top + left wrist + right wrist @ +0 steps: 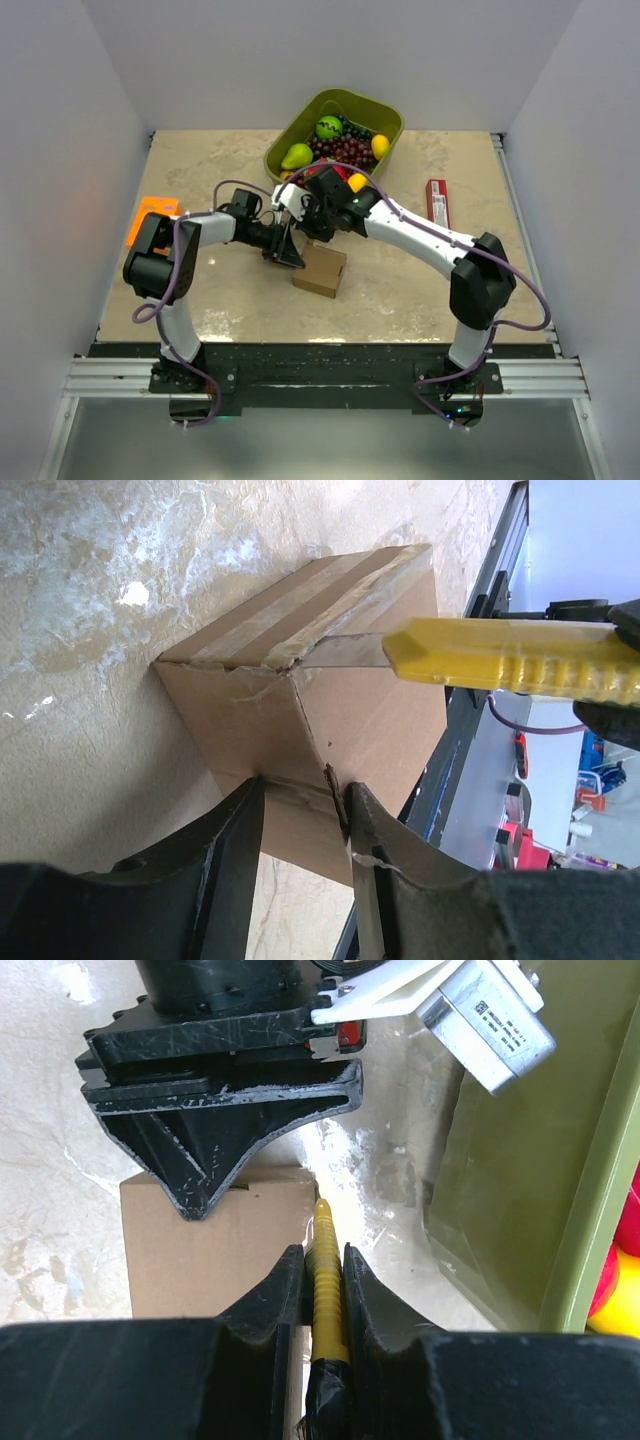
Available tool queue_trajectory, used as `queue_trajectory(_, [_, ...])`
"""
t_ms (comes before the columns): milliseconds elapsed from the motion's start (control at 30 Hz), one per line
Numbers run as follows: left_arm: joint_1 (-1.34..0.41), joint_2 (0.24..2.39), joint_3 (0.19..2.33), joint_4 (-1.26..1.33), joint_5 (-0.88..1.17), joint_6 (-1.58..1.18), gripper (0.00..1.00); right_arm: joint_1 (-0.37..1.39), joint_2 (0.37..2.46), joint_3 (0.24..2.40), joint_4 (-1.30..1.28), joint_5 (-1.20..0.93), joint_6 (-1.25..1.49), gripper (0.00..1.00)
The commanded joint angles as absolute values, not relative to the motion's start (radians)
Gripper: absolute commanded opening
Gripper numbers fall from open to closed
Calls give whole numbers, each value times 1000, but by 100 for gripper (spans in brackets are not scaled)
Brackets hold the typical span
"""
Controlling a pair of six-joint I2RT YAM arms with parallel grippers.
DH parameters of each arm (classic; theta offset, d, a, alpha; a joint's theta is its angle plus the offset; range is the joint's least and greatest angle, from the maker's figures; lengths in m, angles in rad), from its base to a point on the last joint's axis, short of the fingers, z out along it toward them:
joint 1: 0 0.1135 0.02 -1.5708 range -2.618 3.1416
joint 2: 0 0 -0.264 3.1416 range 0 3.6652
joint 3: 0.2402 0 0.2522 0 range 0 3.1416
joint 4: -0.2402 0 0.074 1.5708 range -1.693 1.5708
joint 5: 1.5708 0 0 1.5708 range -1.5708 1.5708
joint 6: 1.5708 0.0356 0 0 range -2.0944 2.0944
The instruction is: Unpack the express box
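The express box (320, 270) is a small brown cardboard box with clear tape along its top seam (300, 610), lying on the marble table between both arms. My left gripper (288, 248) meets its left corner. In the left wrist view its fingers (240, 820) press against the cardboard (350, 720) on both sides of the corner edge. My right gripper (323, 1260) is shut on a yellow utility knife (327, 1270). The knife's blade (350, 652) is pushed into the taped top edge of the box, with the yellow handle (510, 660) sticking out to the right.
A green fruit tub (335, 130) with grapes, a pear and lemons stands right behind the grippers, and its wall (540, 1160) is close on the right of the knife. A slim red packet (437, 203) lies at the right. An orange tray (150, 215) lies at the left edge.
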State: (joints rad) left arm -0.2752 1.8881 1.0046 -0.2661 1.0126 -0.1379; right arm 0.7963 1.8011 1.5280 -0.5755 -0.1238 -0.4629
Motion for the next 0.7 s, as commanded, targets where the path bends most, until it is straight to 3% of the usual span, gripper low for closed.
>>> queue_trajectory(0, [-282,1936,976,-268,807,-153,0,793,1825,1606,-736,-15,-413,0])
queue_trajectory(667, [-284,1916,965,-256,735,-204,0,798,1671,1411,-764,114,-282,0])
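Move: The taped seam along the express box's far top edge has its middle about 4 cm ahead of the right hand and 10 cm below, with the held knife's blade already in its left end. The box's own middle sits roughly 1 cm behind that hand, 1 cm to its left, 12 cm down; the green basket about 22 cm ahead, 1 cm right and 8 cm lower. From the left hand, the seam's middle is some 4 cm ahead and 6 cm right, about level. Along the box's taped far edge the right hand draws the still-gripped knife to the right, from the left corner towards the right one: about 5 cm right, a little back and down, turning some 15 degrees clockwise, after a near standstill at the start. The left fingers stay on the box's left side and keep holding it. ##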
